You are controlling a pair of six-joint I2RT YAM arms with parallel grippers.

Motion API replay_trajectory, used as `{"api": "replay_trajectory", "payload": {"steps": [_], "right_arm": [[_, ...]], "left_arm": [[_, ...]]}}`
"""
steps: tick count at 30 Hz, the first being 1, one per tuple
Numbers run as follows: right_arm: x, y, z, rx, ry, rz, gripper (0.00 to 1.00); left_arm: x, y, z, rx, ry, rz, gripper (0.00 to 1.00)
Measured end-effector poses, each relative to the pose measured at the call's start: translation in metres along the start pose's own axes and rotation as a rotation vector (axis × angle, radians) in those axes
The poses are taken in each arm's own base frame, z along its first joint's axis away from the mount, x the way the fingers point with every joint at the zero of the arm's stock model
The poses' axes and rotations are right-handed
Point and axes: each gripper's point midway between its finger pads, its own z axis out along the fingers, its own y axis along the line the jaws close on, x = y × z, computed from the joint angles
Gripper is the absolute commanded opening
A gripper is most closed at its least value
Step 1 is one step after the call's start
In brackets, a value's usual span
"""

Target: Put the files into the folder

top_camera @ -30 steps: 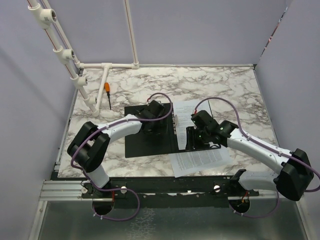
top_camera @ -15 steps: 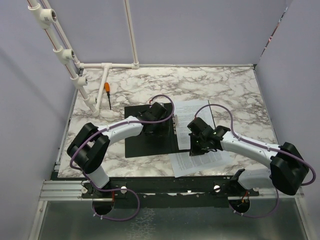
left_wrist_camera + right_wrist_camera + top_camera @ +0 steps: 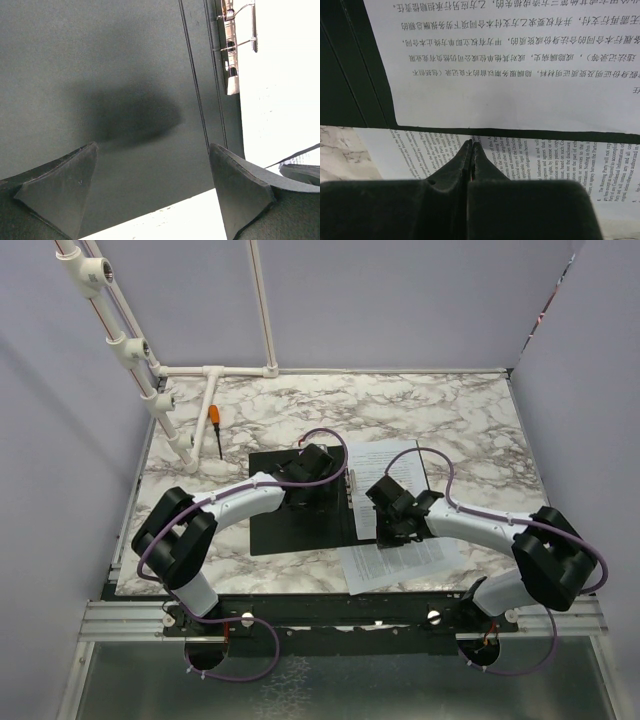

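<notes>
The folder (image 3: 285,525) lies open on the marble table, black inside up, with its metal spine clip (image 3: 232,45) down the middle. One of the files, a white sheet (image 3: 385,462) (image 3: 520,60), lies on the folder's right half. A second sheet (image 3: 405,560) (image 3: 560,155) sticks out from under the folder's near edge. My right gripper (image 3: 383,532) (image 3: 471,145) is shut, its tips over this lower sheet right at the folder's edge, with nothing seen between them. My left gripper (image 3: 322,480) (image 3: 150,195) is open just above the folder's bare left half (image 3: 125,75).
An orange-handled screwdriver (image 3: 214,425) lies at the back left near a white pipe frame (image 3: 215,372). Purple walls enclose the table on three sides. Bare marble (image 3: 450,410) stretches behind and to the right of the folder.
My right gripper has closed and come down at the folder's near edge. The left arm and gripper have barely moved.
</notes>
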Motion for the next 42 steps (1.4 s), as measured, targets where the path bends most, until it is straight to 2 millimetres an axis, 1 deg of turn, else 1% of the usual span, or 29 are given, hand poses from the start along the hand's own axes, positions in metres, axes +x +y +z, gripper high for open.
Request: {"api": "replay_trajectory", "payload": {"steps": [7, 9, 12, 18, 26, 34, 42], "right_arm": [[-0.004, -0.002, 0.007, 0.025, -0.017, 0.017, 0.01], [-0.004, -0.003, 0.007, 0.028, -0.021, 0.023, 0.03], [-0.005, -0.003, 0.008, 0.034, -0.028, 0.036, 0.1], [-0.006, 0.0, 0.008, 0.026, -0.043, 0.065, 0.3], [-0.011, 0.008, 0.009, -0.006, -0.069, 0.093, 0.47], [-0.015, 0.013, 0.011, -0.013, -0.078, 0.117, 0.53], [-0.017, 0.014, 0.011, -0.009, -0.081, 0.135, 0.54]], "left_arm": [[-0.001, -0.001, -0.002, 0.004, -0.006, 0.0, 0.93], [-0.001, -0.001, -0.002, 0.004, -0.006, -0.001, 0.93], [-0.001, -0.001, -0.002, 0.004, -0.006, 0.0, 0.93], [-0.001, -0.001, -0.002, 0.004, -0.006, 0.0, 0.93], [-0.001, 0.0, -0.002, 0.003, -0.006, 0.003, 0.93], [-0.001, 0.001, -0.002, -0.002, -0.005, 0.008, 0.93], [-0.001, 0.001, -0.002, -0.003, -0.004, 0.011, 0.93]]}}
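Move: The first file lies in the folder's right half, its middle about 15 cm ahead of the right hand and 3 cm to the right, roughly 1 cm lower; the closed fingertips are at its near edge. The folder's rings stand some 18 cm ahead and 8 cm left. The other file, partly under the folder, centres about 2 cm back and 4 cm right. From the left hand, the first file is some 6 cm ahead, 18 cm right and 4 cm lower. With its fingertips still down at the folder's near edge and seeming to bear on it, the right hand sinks about half a centimetre while easing forward. Then the shut fingers spread to about half open along that edge as the hand works on forward and to the left, about 2 cm forward and 1.5 cm left in all, turning slightly clockwise. ##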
